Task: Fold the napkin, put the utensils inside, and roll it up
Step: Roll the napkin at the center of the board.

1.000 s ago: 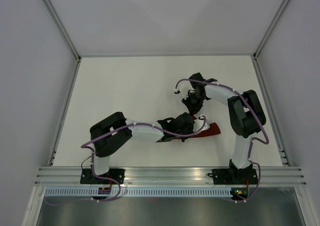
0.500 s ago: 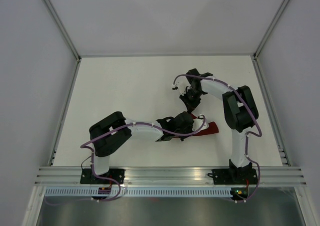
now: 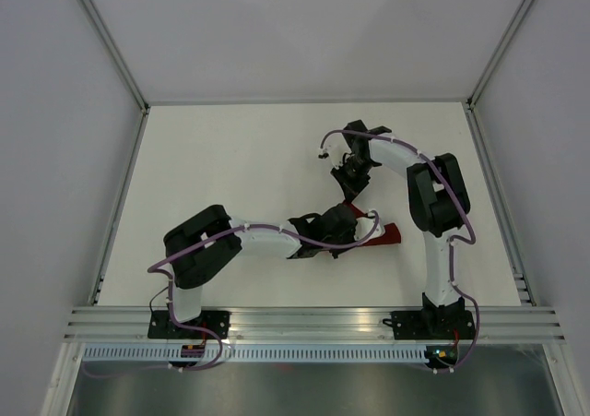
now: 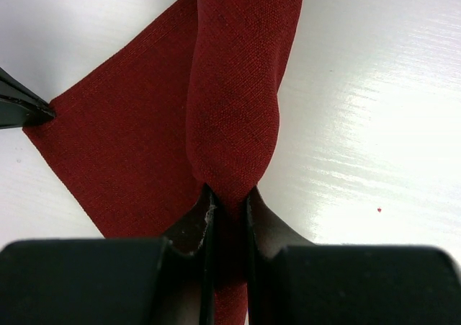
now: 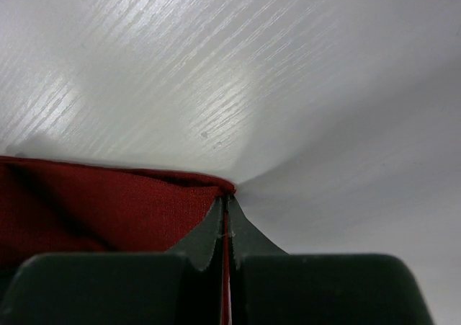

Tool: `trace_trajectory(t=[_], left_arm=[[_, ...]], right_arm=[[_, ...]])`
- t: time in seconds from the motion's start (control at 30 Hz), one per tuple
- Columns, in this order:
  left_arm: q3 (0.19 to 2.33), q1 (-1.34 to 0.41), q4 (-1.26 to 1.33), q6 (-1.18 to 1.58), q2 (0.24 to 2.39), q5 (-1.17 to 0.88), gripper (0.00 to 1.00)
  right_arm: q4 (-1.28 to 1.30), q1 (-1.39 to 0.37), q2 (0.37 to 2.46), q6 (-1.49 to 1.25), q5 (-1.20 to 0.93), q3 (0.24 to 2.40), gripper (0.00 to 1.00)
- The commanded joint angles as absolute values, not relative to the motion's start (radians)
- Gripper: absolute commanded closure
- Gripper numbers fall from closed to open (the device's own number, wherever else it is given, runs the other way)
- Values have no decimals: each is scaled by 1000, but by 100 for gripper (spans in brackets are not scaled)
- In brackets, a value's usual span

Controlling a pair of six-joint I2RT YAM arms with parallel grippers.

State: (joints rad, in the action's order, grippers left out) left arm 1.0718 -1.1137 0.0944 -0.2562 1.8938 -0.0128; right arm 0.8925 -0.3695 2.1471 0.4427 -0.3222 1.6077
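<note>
The dark red napkin (image 3: 387, 235) lies at the table's middle right, mostly under the two grippers. In the left wrist view a thick rolled fold of the napkin (image 4: 238, 87) runs away from my left gripper (image 4: 229, 199), which is shut on that fold; a flat flap spreads to its left. My right gripper (image 5: 226, 197) is shut on a thin corner of the napkin (image 5: 108, 210). In the top view my right gripper (image 3: 351, 187) is just beyond my left gripper (image 3: 343, 230), with a strip of red cloth between them. The utensils are hidden.
White table (image 3: 230, 176) with a raised metal rail (image 3: 304, 316) along the near edge and white walls on the other three sides. Both arm bases stand on that near rail. A black fingertip (image 4: 18, 107) touches the flap's left corner in the left wrist view.
My right gripper has moved toward the far side with the napkin corner, its arm folding up more steeply. The left gripper has stayed in place, and less red cloth shows at its right.
</note>
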Motion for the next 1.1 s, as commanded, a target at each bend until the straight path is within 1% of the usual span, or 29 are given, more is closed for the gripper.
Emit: trace_trajectory(t=[0.0, 0.43, 0.57, 0.63, 0.67, 0.73, 0.77, 0.8, 0.83, 0.97, 1.07], left_arm=[[1100, -1132, 6, -278, 1868, -115, 98], [1149, -1124, -97, -267, 1957, -245, 98], [1164, -1111, -129, -250, 1996, -301, 98], [1170, -1095, -152, -238, 2011, -339, 98], [1172, -1088, -156, -235, 2020, -354, 98], [1169, -1068, -158, -219, 2028, -391, 98], [1167, -1060, -158, -213, 2031, -406, 98], [1167, -1045, -158, -203, 2037, -417, 98], [1167, -1037, -163, -199, 2040, -440, 98], [1175, -1002, -178, -176, 2069, -492, 98], [1186, -979, -187, -158, 2086, -531, 98]], right_arm=[[735, -334, 2227, 445, -179, 1654, 100], [755, -316, 2240, 459, -233, 1651, 100], [756, -305, 2218, 460, -261, 1634, 96], [761, -296, 2206, 460, -276, 1628, 91], [761, -292, 2201, 460, -291, 1626, 84], [770, -278, 2188, 457, -308, 1625, 75], [775, -270, 2184, 459, -331, 1626, 65], [784, -259, 2178, 459, -342, 1628, 61], [790, -255, 2169, 460, -362, 1632, 55], [813, -230, 2143, 463, -397, 1641, 44], [810, -209, 2117, 456, -419, 1643, 41]])
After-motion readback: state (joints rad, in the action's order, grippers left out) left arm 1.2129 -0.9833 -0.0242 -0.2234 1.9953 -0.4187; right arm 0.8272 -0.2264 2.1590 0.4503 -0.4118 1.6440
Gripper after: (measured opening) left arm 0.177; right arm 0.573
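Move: The right fingers already pinch the far corner of the napkin's loose flap right at their tips. From them the rolled part's middle lies about 12 cm back and 5 cm to the right, at about the same height. The left hand already grips that roll near its left end, with the roll's middle some 6 cm to its right and 2 cm ahead. The pinched flap corner lies about 13 cm ahead of the left hand and 2 cm right. Forward by barely half a centimetre, the right hand draws the pinched flap corner out, holds there, then opens to over half and lets go, moving off some 4 cm farther forward and 3 cm right while rising slightly. The left hand keeps its grip on the roll, shifts about 1.5 cm right and tips forward roughly 20 degrees, so its fingers point more steeply down. ##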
